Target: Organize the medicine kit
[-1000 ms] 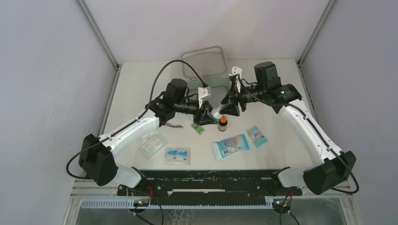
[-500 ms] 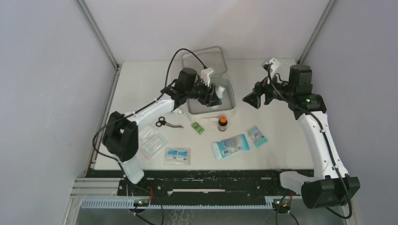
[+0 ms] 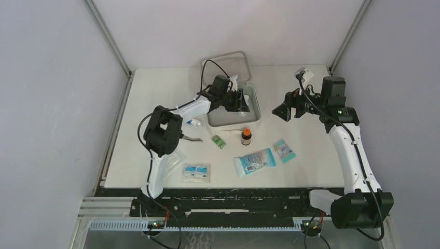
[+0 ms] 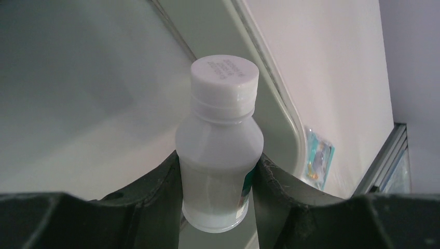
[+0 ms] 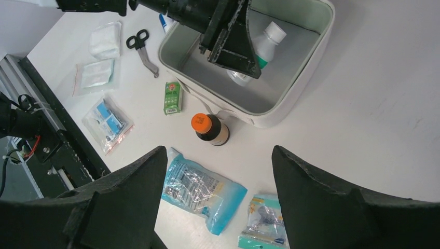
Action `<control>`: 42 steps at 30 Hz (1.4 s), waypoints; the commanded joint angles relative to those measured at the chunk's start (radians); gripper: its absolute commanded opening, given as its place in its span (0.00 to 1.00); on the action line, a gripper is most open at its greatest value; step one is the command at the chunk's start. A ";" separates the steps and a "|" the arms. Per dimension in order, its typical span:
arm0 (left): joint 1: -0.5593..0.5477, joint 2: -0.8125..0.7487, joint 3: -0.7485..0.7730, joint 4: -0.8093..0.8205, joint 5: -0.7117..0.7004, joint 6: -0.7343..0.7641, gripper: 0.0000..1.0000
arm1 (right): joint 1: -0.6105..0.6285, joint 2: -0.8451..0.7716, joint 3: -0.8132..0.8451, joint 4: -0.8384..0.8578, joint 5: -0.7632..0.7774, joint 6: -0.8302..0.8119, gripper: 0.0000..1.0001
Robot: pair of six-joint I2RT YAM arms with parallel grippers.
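The medicine kit (image 3: 252,115) is a white soft case lying open at the back of the table, its lid (image 3: 226,66) folded away behind it. My left gripper (image 3: 240,101) reaches into the case and is shut on a white plastic bottle (image 4: 218,150) with a white screw cap. The bottle lies tilted inside the kit (image 5: 290,98), its cap toward the far wall, as the right wrist view shows the bottle (image 5: 264,44). My right gripper (image 3: 280,111) hangs open above the table to the right of the case, nothing between its fingers (image 5: 219,153).
In front of the case stand a brown bottle with an orange cap (image 3: 246,136) and a small green box (image 3: 218,141). A blue packet (image 3: 254,162), a teal sachet (image 3: 284,150), a clear bag (image 3: 196,172), scissors (image 3: 184,136) and a small tube (image 3: 194,123) lie around.
My left arm has carried the white bottle from the table's middle back into the open case. My right gripper has opened and drawn away to the right.
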 commanded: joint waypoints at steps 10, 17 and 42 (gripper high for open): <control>-0.028 0.123 0.129 0.013 0.027 -0.279 0.36 | -0.004 0.022 0.003 0.046 0.002 0.011 0.73; -0.047 0.166 0.179 0.009 0.074 -0.334 0.41 | -0.004 0.028 0.003 0.042 0.006 0.005 0.73; -0.056 0.103 0.166 -0.055 0.104 -0.308 0.75 | -0.004 0.052 0.003 0.033 0.004 -0.004 0.74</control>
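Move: Inside the open case, the left hand already holds the white bottle; its spot on the floor by the right wall lies about 5 cm to the hand's right, 2 cm back and 5 cm below. The case's middle is some 5 cm left, level fore and aft and 4 cm lower. The orange-capped bottle stands about 13 cm straight back, 4 cm below; the green box lies 15 cm back, 11 cm left and 6 cm down. From the right hand that spot is roughly 10 cm ahead, 7 cm left and 22 cm below. Lowering the white bottle into the case, the left hand sinks nearly 5 cm while sliding about as far right towards the right wall, ending some 2 cm farther back as the wrist tips its forward side down some 20 degrees. Once settled there, the fingers open on the spot and let the bottle go without lifting away. ##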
